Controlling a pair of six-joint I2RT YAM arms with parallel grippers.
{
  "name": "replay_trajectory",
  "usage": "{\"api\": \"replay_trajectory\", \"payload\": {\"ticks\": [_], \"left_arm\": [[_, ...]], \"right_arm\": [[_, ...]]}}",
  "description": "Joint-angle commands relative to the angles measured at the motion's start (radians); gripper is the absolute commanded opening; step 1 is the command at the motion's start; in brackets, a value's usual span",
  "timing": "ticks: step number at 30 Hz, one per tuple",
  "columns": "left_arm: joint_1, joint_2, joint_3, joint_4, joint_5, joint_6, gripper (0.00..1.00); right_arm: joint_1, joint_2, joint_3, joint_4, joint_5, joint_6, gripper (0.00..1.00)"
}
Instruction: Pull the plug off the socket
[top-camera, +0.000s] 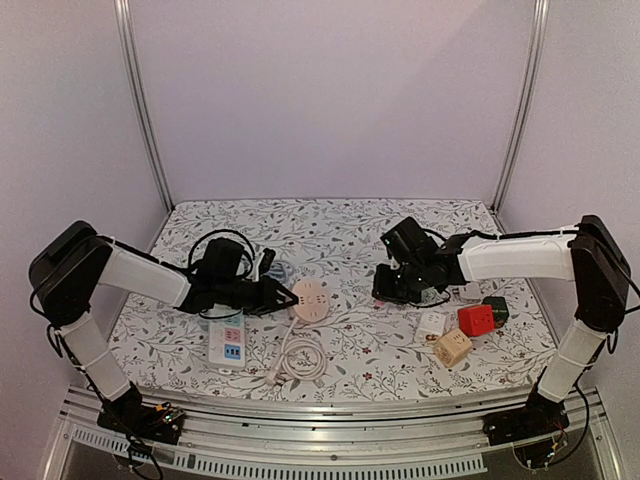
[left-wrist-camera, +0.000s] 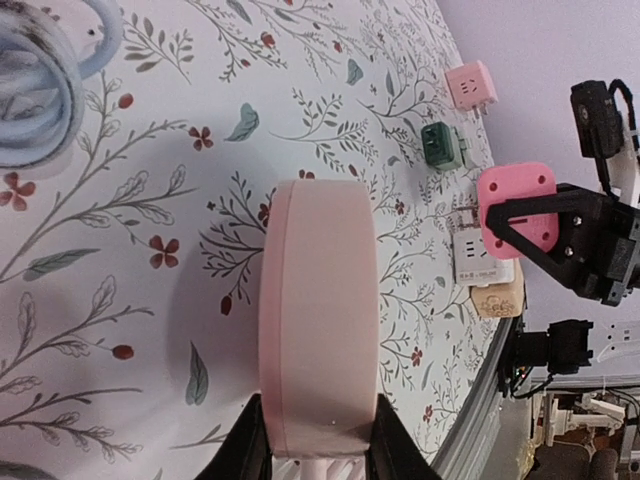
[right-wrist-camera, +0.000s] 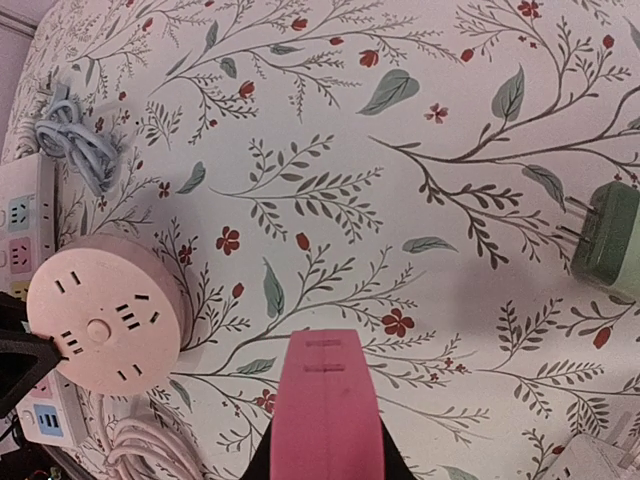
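Observation:
The round pale-pink socket (top-camera: 310, 300) is tilted up off the flowered cloth, and my left gripper (left-wrist-camera: 318, 442) is shut on its rim (left-wrist-camera: 318, 320). In the right wrist view the socket's face (right-wrist-camera: 105, 325) shows only bare slots. The pink plug (right-wrist-camera: 328, 410) is apart from the socket, off to its right and above the cloth. My right gripper (right-wrist-camera: 328, 445) is shut on it. The left wrist view shows the same plug (left-wrist-camera: 517, 205) clamped in the right gripper's black fingers (left-wrist-camera: 565, 235). In the top view the right gripper (top-camera: 397, 285) hides the plug.
A white power strip (top-camera: 228, 340) and a coiled white cable (top-camera: 298, 358) lie near the left arm. Red (top-camera: 476, 319), dark green (top-camera: 496, 308), beige (top-camera: 452, 347) and white (top-camera: 431, 324) adapters sit at the right. A green plug (right-wrist-camera: 608, 240) lies nearby.

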Motion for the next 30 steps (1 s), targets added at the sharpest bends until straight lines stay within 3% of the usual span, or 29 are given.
{"api": "replay_trajectory", "payload": {"ticks": [1, 8, 16, 27, 30], "left_arm": [[0.013, 0.013, 0.045, -0.116, -0.075, 0.1, 0.14], [0.013, 0.01, 0.078, -0.183, -0.124, 0.125, 0.32], [0.013, -0.019, 0.11, -0.248, -0.173, 0.162, 0.64], [0.025, -0.078, 0.157, -0.287, -0.2, 0.245, 0.94], [0.054, -0.104, 0.165, -0.286, -0.203, 0.269, 0.99]], "right_arm": [[-0.03, 0.043, -0.037, 0.021, -0.058, 0.005, 0.06], [-0.06, 0.074, -0.058, 0.021, -0.067, -0.032, 0.16], [-0.082, 0.053, -0.094, 0.022, -0.037, -0.054, 0.35], [-0.103, -0.019, -0.111, -0.011, 0.044, -0.115, 0.92], [-0.123, -0.056, -0.103, -0.025, 0.061, -0.163, 0.99]]}}
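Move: The right hand holds the pink plug over bare table; its resting spot is some 4 cm to the hand's right, level with it front to back and 7 cm below. At table height, the green plug is about 10 cm ahead and 8 to the right, the white plug 12 right and 3 back. The left hand grips the round socket's rim, and the spot where the socket will lie is 3 cm right and 5 below; the blue cable is 9 ahead and 4 left, the white cable 12 back and 3 right. The right hand sinks nearly 6 cm while drifting about 4 cm to the right, away from the socket, opens wide close above the table to let go of the pink plug, then starts to rise, still easing right. Meanwhile the left hand edges forward a little, rolls some 10 degrees so that the socket's free side tips down, and lets go of its rim as it dips about a centimetre and slips left, before it lifts forward and clear with fingers wide open. ##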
